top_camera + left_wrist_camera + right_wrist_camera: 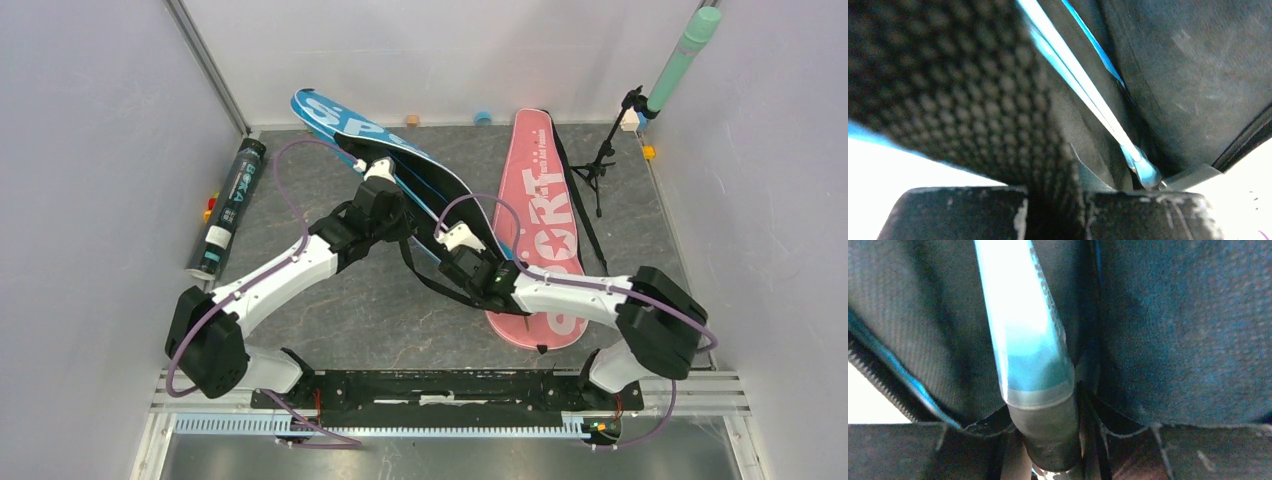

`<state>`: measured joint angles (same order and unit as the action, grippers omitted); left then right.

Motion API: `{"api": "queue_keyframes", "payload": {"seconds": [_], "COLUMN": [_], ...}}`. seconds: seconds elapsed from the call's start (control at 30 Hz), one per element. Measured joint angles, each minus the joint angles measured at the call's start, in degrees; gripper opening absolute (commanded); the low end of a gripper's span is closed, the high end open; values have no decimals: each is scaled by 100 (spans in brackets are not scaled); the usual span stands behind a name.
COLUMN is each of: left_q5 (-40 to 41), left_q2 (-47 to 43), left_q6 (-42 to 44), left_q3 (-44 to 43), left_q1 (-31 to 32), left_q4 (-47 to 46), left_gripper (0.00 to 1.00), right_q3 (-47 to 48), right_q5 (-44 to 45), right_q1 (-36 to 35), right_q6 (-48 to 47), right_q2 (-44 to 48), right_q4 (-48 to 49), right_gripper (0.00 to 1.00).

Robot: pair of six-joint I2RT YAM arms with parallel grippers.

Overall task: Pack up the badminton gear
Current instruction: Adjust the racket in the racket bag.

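Observation:
The blue "SPORT" racket bag (330,115) slants across the back middle, its dark mouth held open. My left gripper (368,165) is shut on the bag's black mesh edge (973,100), with the fabric pinched between the fingers (1053,200). A blue racket (420,185) lies inside the bag, and its pale blue shaft (1083,95) runs deep into it. My right gripper (450,245) is at the bag's mouth, shut on the racket's grey handle end (1048,430), below the blue shaft (1023,330). The pink "SPORT" bag (545,200) lies flat at the right. A dark tube (228,208) lies along the left wall.
A small black tripod (600,165) stands at the back right, with a green cylinder (685,55) leaning above it. Small coloured blocks (411,120) sit along the back wall and both sides. The blue bag's black strap (420,275) trails over the grey tabletop (350,310).

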<state>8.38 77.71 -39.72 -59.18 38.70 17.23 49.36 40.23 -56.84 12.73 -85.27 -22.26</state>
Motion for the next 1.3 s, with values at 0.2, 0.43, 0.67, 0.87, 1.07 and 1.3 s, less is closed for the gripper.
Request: {"api": "queue_keyframes", "payload": {"seconds": [0.2, 0.43, 0.67, 0.87, 1.07, 1.3], "left_q5": [-284, -1093, -1932, -2013, -2070, -2098], "left_q2": [219, 221, 216, 103, -542, -1314], "left_q6": [2, 7, 7, 7, 11, 31], "left_q3": [37, 144, 149, 232, 1025, 1880], "left_q1": [-168, -356, -420, -424, -420, -422], "left_q4": [50, 540, 815, 791, 400, -46], "left_gripper": [2, 2, 2, 2, 2, 2], "right_q3": [2, 260, 409, 402, 402, 990], "right_q5": [776, 522, -1460, -2557, -3735, -5211], "right_q1": [70, 455, 396, 433, 1528, 2691], "right_q6": [-466, -1174, -1987, -2459, -2494, -3150], "right_q2": [-658, -737, 94, 776, 916, -391], "right_q4": [457, 1064, 1665, 1963, 2221, 2159], "right_gripper": [50, 72, 88, 98, 98, 94]}}
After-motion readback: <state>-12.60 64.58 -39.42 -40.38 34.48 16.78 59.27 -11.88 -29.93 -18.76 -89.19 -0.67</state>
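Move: The racket handles are already in the right fingers, down inside the open blue racket bag. The bag's far zip edge, where this hand goes next, is about 14 cm ahead of it, 5 cm left and roughly 2 cm higher. The pink bag's middle lies some 9 cm right of the hand, 5 cm farther out and 7 cm lower. From the left hand, which pinches the near edge, the handles lie about 20 cm right, 5 cm back and 10 cm lower. The racket handles get a last short push forward and slightly down from the right hand, which then opens wide and lets go. It lifts some 12 cm, swinging left and turning counter-clockwise about 30 degrees, then reaches forward and sinks with open fingers over the bag's far zip edge. Meanwhile the left hand keeps its pinch on the near edge, drawing it back about 9 cm and down 5. ##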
